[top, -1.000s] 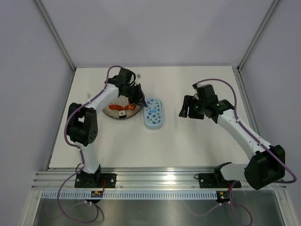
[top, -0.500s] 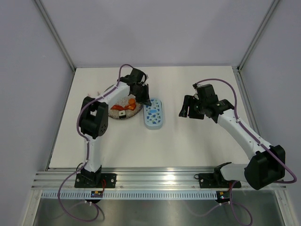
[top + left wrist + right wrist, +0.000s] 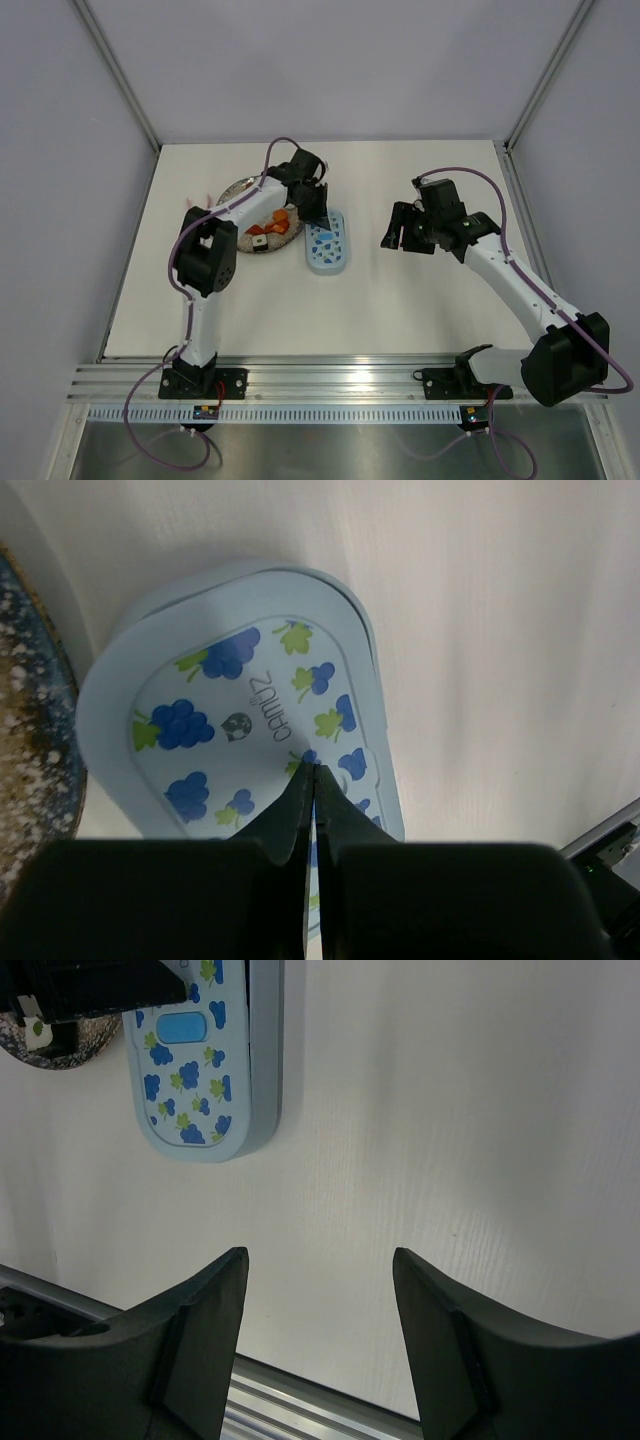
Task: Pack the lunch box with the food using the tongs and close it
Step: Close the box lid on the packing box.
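Observation:
The lunch box lies on the table with its grape-patterned lid on it, and it also shows in the right wrist view. My left gripper is shut with nothing in it, its tips right over the lid. Orange, red and brown food sits on the round speckled plate left of the box. My right gripper hangs open and empty to the right of the box, over bare table. I cannot make out the tongs.
The plate's rim touches or nearly touches the box's left side. The left arm's links cross over the plate. An aluminium rail runs along the table's near edge. Grey walls enclose the table on three sides.
My left gripper has swung right, from above the plate to above the far end of the lunch box lid, still shut. The right arm has not moved.

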### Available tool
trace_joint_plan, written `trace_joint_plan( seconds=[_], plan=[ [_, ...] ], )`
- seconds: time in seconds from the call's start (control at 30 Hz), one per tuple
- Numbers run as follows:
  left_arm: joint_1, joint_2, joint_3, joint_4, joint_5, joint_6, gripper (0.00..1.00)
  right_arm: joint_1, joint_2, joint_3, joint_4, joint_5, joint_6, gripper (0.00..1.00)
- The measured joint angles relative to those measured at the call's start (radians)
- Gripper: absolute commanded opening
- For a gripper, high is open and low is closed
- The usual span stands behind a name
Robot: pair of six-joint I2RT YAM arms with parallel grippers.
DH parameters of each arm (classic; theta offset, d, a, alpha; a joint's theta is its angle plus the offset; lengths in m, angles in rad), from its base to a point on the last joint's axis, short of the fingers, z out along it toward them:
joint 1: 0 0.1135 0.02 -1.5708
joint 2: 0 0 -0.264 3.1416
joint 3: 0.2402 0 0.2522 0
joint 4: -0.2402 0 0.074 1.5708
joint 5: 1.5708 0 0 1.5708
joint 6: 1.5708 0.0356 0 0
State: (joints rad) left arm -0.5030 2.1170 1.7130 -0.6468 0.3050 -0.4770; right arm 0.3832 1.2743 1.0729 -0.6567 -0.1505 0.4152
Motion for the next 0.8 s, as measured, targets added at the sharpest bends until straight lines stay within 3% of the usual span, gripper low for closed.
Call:
trace_joint_plan(
  seconds=[0.37, 0.8],
  plan=[
    [0.075, -0.209, -0.048, -0.057, -0.189, -0.010, 0.00, 0.000, 0.000, -0.003, 0.000, -0.001, 0.005, 0.68],
    [0.093, -0.049, -0.050, -0.176, -0.290, -0.017, 0.00, 0.000, 0.000, -0.006, 0.000, -0.001, 0.012, 0.68]
  ],
)
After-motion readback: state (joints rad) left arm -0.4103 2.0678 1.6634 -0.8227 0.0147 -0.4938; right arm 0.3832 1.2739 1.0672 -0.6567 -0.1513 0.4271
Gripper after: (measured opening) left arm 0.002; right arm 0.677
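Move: The lunch box lies under my closed left fingertips, which are on its lid. Its middle is about 3 cm back, 1 cm to the left and 4 cm below them. The plate's middle is some 19 cm to the left of that hand and 5 cm ahead, and the orange piece near its rim about 13 cm left and 2 cm ahead, both 5 to 6 cm down. From my idle right hand the box is about 17 cm left, 5 cm ahead and 13 cm below. I lift my left hand's shut fingertips off the lid and arc left across its edge towards the plate, about 10 cm in all. I rise some 6 cm on the way, then sink to about 2 cm below where I began, ending near the plate's right rim beside the box. Meanwhile my wrist rolls roughly 20 degrees, bringing the fingers closer to upright, and turns some 15 degrees counter-clockwise. ##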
